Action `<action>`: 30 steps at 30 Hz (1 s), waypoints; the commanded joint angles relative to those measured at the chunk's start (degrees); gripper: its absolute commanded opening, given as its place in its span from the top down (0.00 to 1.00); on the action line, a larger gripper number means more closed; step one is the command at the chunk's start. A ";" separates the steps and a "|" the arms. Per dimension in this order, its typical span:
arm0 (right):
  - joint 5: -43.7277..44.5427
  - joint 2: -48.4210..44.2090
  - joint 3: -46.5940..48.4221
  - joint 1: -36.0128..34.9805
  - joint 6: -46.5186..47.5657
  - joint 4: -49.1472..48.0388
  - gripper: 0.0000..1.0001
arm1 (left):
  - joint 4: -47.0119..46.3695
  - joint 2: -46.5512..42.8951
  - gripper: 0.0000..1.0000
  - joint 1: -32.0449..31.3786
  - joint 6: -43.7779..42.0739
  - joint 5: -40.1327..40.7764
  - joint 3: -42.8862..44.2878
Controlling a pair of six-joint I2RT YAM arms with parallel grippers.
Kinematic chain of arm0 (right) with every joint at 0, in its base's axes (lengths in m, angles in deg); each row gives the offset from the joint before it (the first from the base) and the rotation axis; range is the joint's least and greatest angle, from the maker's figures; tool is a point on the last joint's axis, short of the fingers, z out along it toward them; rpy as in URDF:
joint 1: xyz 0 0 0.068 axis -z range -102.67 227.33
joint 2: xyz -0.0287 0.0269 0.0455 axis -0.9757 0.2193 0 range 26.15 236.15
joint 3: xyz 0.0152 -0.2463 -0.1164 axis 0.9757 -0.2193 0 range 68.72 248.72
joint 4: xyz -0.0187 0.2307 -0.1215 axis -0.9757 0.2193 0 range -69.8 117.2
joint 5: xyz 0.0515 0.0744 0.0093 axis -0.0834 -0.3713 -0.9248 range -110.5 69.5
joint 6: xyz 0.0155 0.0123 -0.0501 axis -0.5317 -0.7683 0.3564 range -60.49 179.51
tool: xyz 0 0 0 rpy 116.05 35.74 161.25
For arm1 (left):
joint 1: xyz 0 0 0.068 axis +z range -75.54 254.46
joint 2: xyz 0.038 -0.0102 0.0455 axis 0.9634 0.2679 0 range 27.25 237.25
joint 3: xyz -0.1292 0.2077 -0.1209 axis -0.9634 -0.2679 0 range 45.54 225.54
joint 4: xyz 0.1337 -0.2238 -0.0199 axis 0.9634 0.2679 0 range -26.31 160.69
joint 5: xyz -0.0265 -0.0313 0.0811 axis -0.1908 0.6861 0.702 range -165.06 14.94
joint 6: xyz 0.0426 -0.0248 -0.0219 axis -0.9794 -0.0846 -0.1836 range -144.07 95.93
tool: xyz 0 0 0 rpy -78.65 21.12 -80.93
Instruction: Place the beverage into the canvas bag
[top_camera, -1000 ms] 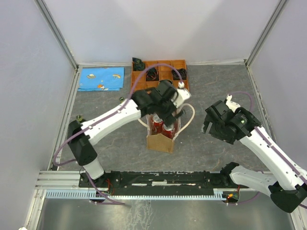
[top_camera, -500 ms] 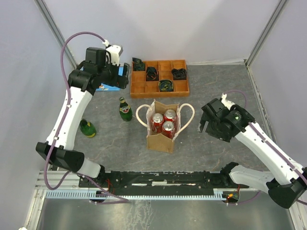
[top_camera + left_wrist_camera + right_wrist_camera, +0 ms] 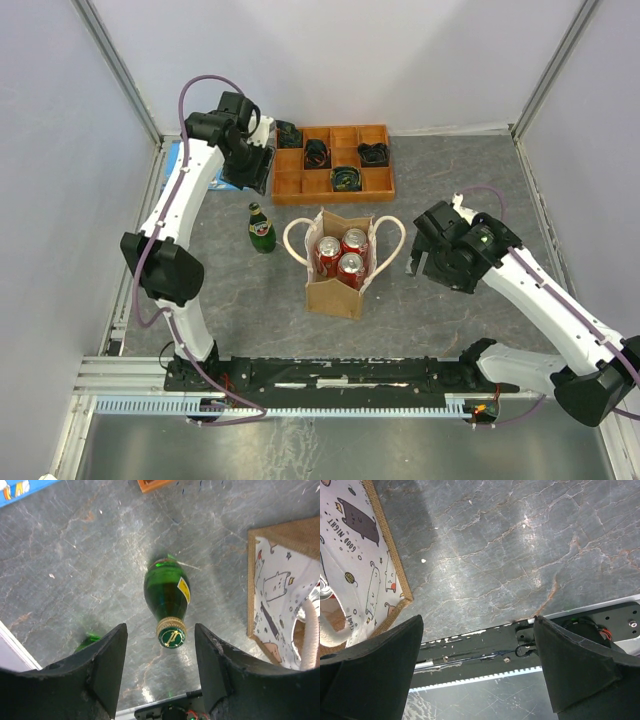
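The canvas bag [image 3: 338, 278] stands upright mid-table, its cream rope handles spread to both sides, and holds three red cans [image 3: 340, 255]. A green glass bottle [image 3: 261, 228] stands on the table left of the bag. My left gripper [image 3: 250, 165] hovers open behind and above this bottle. In the left wrist view the bottle's gold-rimmed cap [image 3: 171, 636] shows between the fingers of the left gripper [image 3: 160, 647], well below them and untouched, with the bag's printed lining [image 3: 280, 585] at right. My right gripper [image 3: 425, 255] hangs open and holds nothing, just right of the bag [image 3: 360, 555].
An orange compartment tray [image 3: 290, 185] with dark items sits at the back, beside a blue cloth [image 3: 172, 165] in the back left corner. A second green object [image 3: 89, 641] peeks out beside my left finger. The black base rail [image 3: 485, 647] runs along the near edge.
The left arm left the bag, swung to the back left corner, then moved right to above the green bottle, its jaws narrowing somewhat. The right gripper barely shifted.
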 commanded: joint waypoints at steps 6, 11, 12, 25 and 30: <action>-0.70 -2.04 -0.46 0.16 -1.28 0.34 0.01 | 7.54 0.55 0.39 0.45 -4.29 -1.35 -1.95; -1.33 -1.00 0.09 0.14 -0.79 0.16 0.01 | 7.92 3.43 0.37 0.43 -4.87 -2.22 -0.72; -1.35 -0.83 0.16 0.18 -0.68 0.22 0.01 | 8.11 4.13 0.37 0.41 -5.02 -2.20 -0.36; -1.34 -1.56 -1.33 0.14 -0.99 -0.47 0.01 | 9.53 6.11 0.56 0.43 -6.55 -1.45 -0.67; -1.68 -1.47 -1.68 0.15 -1.02 -0.81 0.01 | 9.91 5.83 0.83 0.41 -6.94 -1.52 -1.70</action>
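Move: The green bottle stands upright about 3 cm back of the left hand and 1 cm to its left, its middle some 15 cm below. From the left hand, the canvas bag is roughly 20 cm right and 11 cm back, the second green bottle 20 cm left and 10 cm back, and the wooden tray 17 cm right and 19 cm forward. For the right hand, the green bottle lies around 33 cm left and 15 cm ahead. Bring the left gripper down about 6 cm onto the green bottle's neck, first easing back some 3 cm as it sinks, then going straight down. Tip the fingers roughly 15 degrees nearer to vertical on the way, keep them part-open until they straddle the neck, then close them on it just under the cap. ##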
